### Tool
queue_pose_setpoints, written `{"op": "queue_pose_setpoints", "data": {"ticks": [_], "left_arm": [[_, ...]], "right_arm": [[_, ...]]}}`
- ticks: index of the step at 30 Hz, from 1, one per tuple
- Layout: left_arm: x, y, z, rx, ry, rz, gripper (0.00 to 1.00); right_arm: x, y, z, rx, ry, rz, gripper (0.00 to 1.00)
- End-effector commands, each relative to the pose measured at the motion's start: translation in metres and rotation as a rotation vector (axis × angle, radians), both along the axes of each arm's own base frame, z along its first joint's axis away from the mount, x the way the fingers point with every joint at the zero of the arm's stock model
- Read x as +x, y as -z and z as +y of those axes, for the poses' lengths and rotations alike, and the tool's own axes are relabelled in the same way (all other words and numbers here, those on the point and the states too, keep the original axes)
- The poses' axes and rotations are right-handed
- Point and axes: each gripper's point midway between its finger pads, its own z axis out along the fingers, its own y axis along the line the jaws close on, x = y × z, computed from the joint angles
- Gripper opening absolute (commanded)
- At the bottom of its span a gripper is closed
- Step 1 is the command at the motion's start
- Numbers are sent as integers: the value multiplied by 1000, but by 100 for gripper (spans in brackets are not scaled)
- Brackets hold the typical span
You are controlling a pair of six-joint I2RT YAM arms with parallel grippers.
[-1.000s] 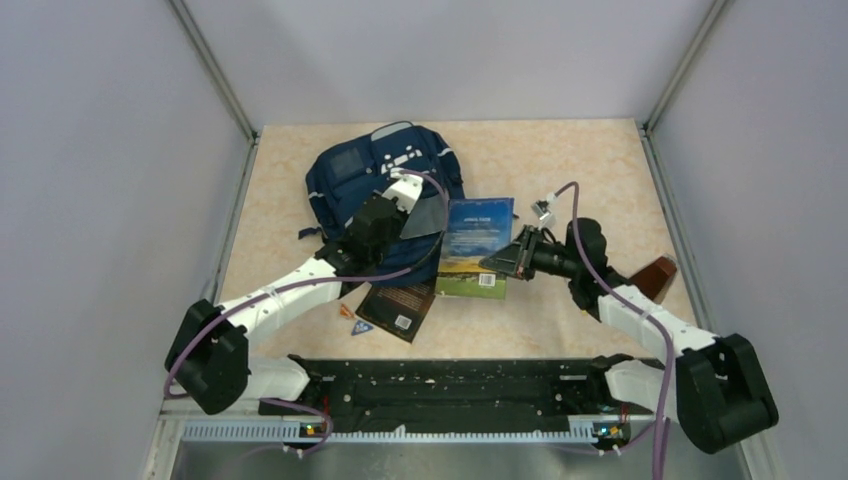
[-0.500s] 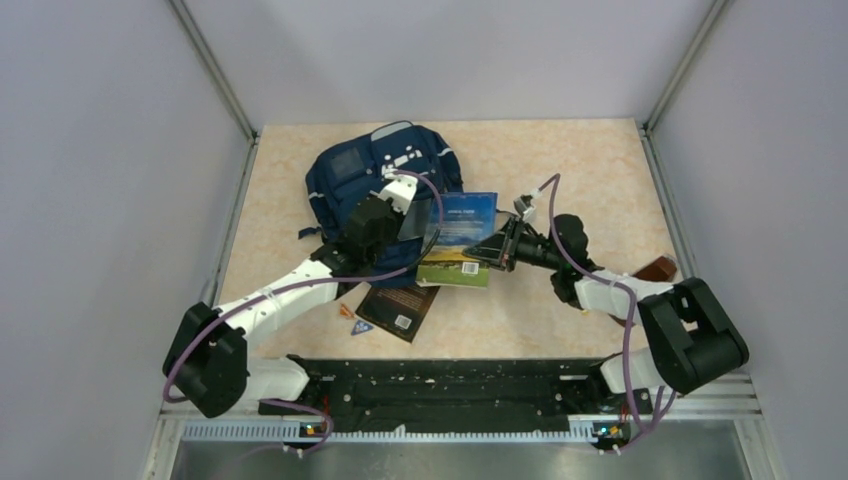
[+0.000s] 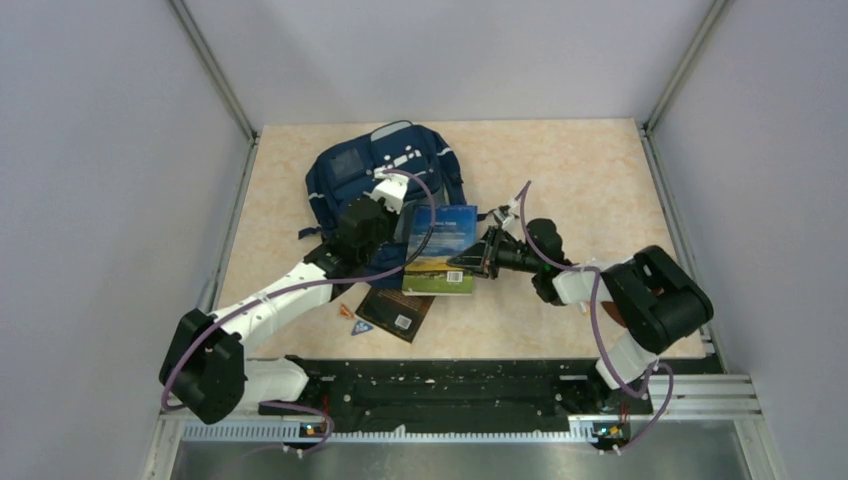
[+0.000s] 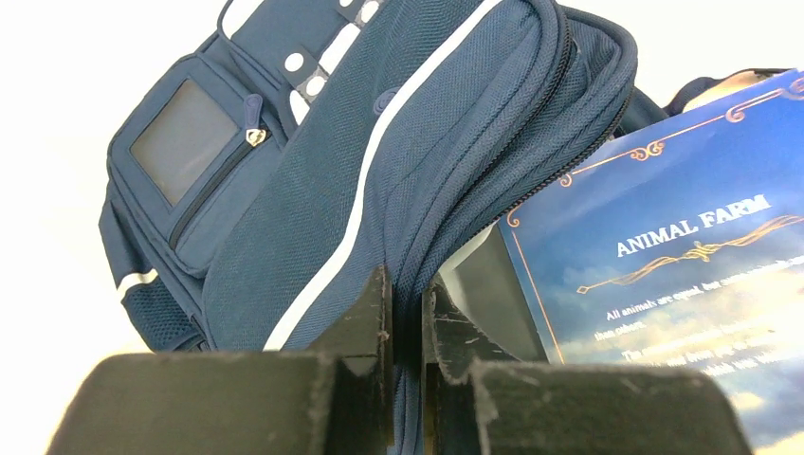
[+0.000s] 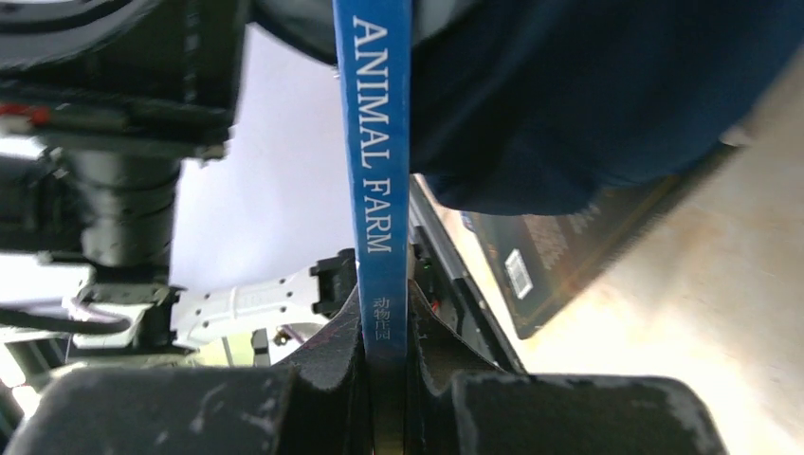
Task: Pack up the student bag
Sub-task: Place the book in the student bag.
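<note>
The student bag (image 3: 385, 165), navy with pale stripes, lies at the back left of the table. My left gripper (image 3: 397, 207) is shut on the bag's zippered edge (image 4: 446, 237), and the fabric shows pinched between its fingers (image 4: 370, 313). My right gripper (image 3: 464, 260) is shut on the spine (image 5: 374, 142) of a blue "Animal Farm" book (image 3: 440, 250). The book is held back cover up in that grip, its far side against the bag's raised edge beside the grey inner lining (image 4: 484, 284).
A dark book (image 3: 398, 308) lies flat on the table under the bag's near corner and shows in the right wrist view as the dark book (image 5: 559, 256). Small triangular bits (image 3: 358, 324) lie beside it. Walls enclose the table on three sides.
My right gripper has carried the book leftward to the bag's opening. My left gripper has stayed in place, still holding the bag's edge.
</note>
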Motion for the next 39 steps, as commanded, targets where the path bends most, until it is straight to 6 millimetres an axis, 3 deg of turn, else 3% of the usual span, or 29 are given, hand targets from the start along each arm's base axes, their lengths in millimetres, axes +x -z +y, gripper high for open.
{"op": "queue_pose_setpoints", "data": {"ticks": [1, 8, 18, 23, 28, 34, 39], "left_arm": [[3, -65, -7, -161, 31, -177, 0], [1, -54, -17, -115, 148, -176, 0], [0, -43, -26, -89, 260, -141, 0], [-3, -41, -35, -90, 320, -134, 0], [1, -41, -36, -97, 311, -120, 0], [6, -43, -25, -166, 212, -130, 0], [6, -39, -23, -197, 179, -100, 0]], "right_arm": [[11, 6, 4, 11, 24, -45, 0], [21, 12, 21, 6, -73, -12, 0], [44, 44, 41, -139, -219, 4, 0], [71, 55, 54, -196, -266, -18, 0], [111, 52, 67, -260, -225, -97, 1], [154, 45, 75, -247, -149, -190, 18], [171, 28, 63, -259, -97, -274, 53]]}}
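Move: The right hand grips the book by its spine, the book's middle about 6 cm to its left and 2 ahead. The bag's mouth lies some 8 cm ahead, 10 cm left and 6 cm below this hand; the bag's main body is about 19 ahead, 20 left and 10 lower. The brown-black book is on the table, roughly 12 back, 16 left and 14 below. From the left hand, which holds up the bag's rim, the mouth is about 7 cm right, 3 back and 9 below. Down first by about 4 cm, then forward and left in a sweep into the bag's mouth, sinking slightly more, the right hand carries the book some 13 cm forward and 7 left; the wrist turns about 15 degrees counter-clockwise while its left side dips, and near the end the fingers open around the book. The left hand keeps its pinch on the bag's rim, sinking a little and turning about 10 degrees clockwise. ##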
